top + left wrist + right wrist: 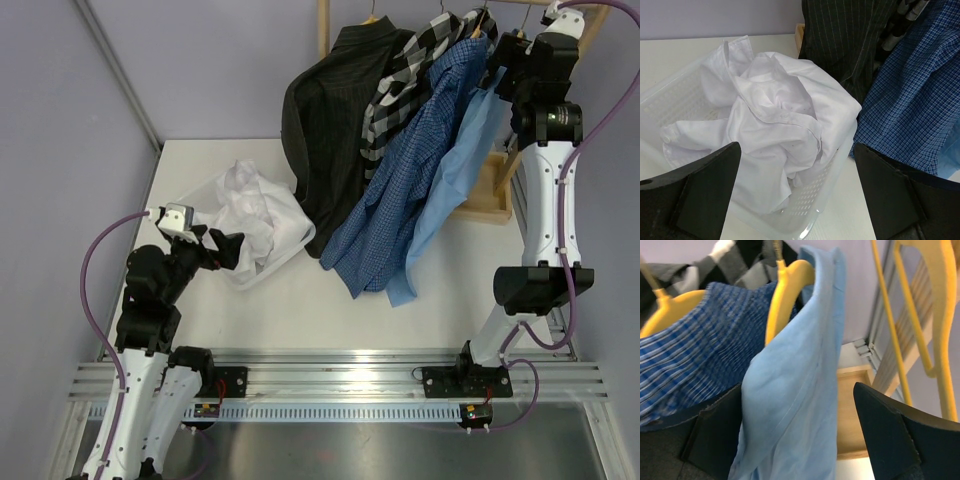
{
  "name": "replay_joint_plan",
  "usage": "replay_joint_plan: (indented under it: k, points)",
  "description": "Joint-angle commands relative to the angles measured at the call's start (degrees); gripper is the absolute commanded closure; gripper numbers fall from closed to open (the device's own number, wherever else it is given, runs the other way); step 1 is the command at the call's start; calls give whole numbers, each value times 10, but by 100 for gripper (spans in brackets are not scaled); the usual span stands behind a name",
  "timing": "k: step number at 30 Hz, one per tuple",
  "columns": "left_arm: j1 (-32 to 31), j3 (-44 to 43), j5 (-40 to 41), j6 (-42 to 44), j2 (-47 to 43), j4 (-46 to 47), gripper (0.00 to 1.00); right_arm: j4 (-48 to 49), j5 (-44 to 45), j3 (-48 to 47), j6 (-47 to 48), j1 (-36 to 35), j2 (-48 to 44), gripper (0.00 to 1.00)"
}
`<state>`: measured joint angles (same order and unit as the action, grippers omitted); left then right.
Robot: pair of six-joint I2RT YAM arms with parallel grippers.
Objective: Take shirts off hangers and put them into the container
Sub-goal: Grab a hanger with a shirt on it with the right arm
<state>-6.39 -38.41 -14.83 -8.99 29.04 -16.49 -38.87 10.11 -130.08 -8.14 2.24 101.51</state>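
Observation:
The white shirt [255, 205] lies crumpled in the white perforated container [236, 277], which stands left of the rack. My left gripper [226, 250] hangs open at the container's near side. In the left wrist view the left gripper [797, 150] has the white shirt [775, 100] and the container's rim [810, 225] between its spread fingers, touching neither. Still hanging are the black pinstriped [320, 120], large-check [400, 75], dark blue check [400, 190] and light blue [455, 170] shirts. My right gripper [799, 389] is open around the light blue shirt's [790, 410] shoulder, just below its yellow hanger [785, 285].
An empty yellow hanger [920, 315] hangs right of the light blue shirt. The wooden rack base [490, 195] lies under the shirts, with a post [323, 25] behind them. The dark blue shirt's hem drapes onto the white table [330, 310].

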Motion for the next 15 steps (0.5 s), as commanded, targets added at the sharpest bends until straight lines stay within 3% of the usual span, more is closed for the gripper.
replay_joint_plan:
  k: [1,6,13,15]
  points:
    - [2,0,-3,5,4,16,1,59,82,-1,16,-5,4,6]
    - [2,0,-8,3,0,18,1,88,105,48,31,-5,-3,23]
    - [2,1,-12,1,-6,21,1,96,98,76,44,-5,-24,67]
    - [1,2,-13,0,-6,21,1,96,87,79,47,-5,-29,71]
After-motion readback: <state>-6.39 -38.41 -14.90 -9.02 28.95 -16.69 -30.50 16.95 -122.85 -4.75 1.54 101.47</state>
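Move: The near shoulder of the light blue shirt hangs between the right hand's open fingers, its middle about 2 cm ahead, 1 cm left and 2 cm below. The blue checked shirt's shoulder is roughly 7 cm to that hand's left and 2 cm ahead. The empty hangers are some 11 cm to its right and 2 cm ahead, both at about hand height. From the left hand, the light blue shoulder is about 26 cm ahead, 50 cm right and 18 cm higher. The right hand sinks and shifts right about 2 cm each way while edging slightly less far forward, turning some 5 degrees clockwise, so that its fingers straddle the near shoulder of the light blue shirt, clear of the checked shirt and the empty hangers. As it eases to a stop, the wide-open fingers close to about half and pinch the cloth from both sides, with the hanger's arm inside the fold; the gap stays there, held open by the bulk between the fingers. ##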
